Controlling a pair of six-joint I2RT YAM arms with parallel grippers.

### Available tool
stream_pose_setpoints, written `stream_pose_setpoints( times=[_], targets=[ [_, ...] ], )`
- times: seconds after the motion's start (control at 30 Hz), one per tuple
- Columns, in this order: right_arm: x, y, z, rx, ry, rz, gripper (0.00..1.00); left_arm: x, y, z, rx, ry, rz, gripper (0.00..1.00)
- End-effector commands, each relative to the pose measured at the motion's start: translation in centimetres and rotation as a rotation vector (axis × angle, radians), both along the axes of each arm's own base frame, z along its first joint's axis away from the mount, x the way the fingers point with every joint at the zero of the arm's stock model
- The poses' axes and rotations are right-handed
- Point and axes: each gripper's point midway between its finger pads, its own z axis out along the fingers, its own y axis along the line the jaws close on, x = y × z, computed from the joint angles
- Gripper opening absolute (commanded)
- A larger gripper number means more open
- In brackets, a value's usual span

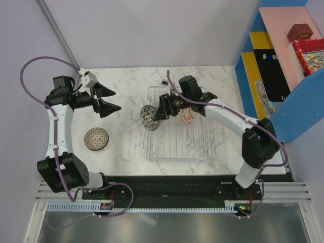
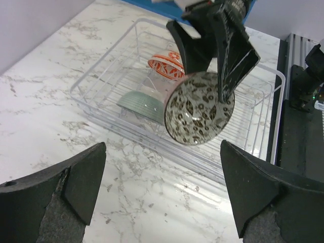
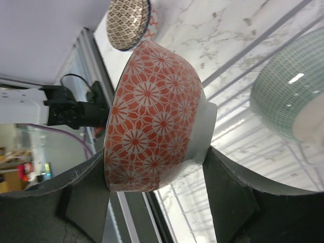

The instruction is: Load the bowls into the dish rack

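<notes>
My right gripper (image 1: 156, 114) is shut on a bowl (image 1: 148, 117) and holds it on edge over the left rim of the wire dish rack (image 1: 177, 149). In the right wrist view the bowl's outside (image 3: 157, 116) is orange-red-and-white, with a finger at the rim and one at the foot. In the left wrist view its inside (image 2: 199, 115) is leaf-patterned. A pale celadon bowl (image 2: 142, 104) and another orange-red bowl (image 2: 167, 66) sit in the rack (image 2: 101, 76). A speckled bowl (image 1: 96, 138) lies on the table to the left. My left gripper (image 1: 115, 100) is open and empty.
A blue and pink shelf unit (image 1: 283, 76) with boxes stands at the right edge. A white wall runs behind and to the left. The black base rail (image 1: 167, 185) lines the near edge.
</notes>
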Motion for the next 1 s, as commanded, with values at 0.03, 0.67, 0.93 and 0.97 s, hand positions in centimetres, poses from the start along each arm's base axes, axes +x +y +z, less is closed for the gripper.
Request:
stream_pose_setpoints(
  times=[0.03, 0.67, 0.93, 0.97],
  targets=[
    [1.6, -2.7, 6.7, -0.043, -0.335, -0.069, 0.0, -1.8, 0.1, -2.0, -0.018, 0.052, 0.022, 1.0],
    [0.5, -15.2, 3.8, -0.625, -0.797, -0.136, 0.0, -4.3, -0.5, -5.6, -0.01, 0.076, 0.022, 1.0],
    [-2.1, -17.1, 1.1, -0.757, -0.878, -0.091, 0.0, -4.7, -0.3, -6.2, 0.02, 0.086, 0.043, 1.0],
    [-2.7, -16.8, 0.8, -0.764, -0.896, -0.066, 0.0, -4.9, -0.3, -6.2, 0.025, 0.083, 0.047, 1.0]
  ],
)
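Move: Some 18 cm to the right, 5 cm back and 12 cm below the right hand, which already holds the patterned bowl, is the free part of the dish rack. The orange bowl stands about 10 cm beyond that spot, the green bowl 6 cm ahead of the hand and 1 cm right, both about as low. From the empty left hand that spot is roughly 39 cm right, 7 cm back, 22 cm down; the remaining bowl sits 16 cm left, 9 cm back, 27 cm below. Swinging the held bowl over the rack to its own right by about 17 cm, the right hand first rises some 5 cm, then sinks again with a slight draw back, and turns roughly 60 degrees so that the fingers point steeper down and forward; they keep their grip. The left hand, fingers still wide open, sinks and draws back towards the remaining bowl. ##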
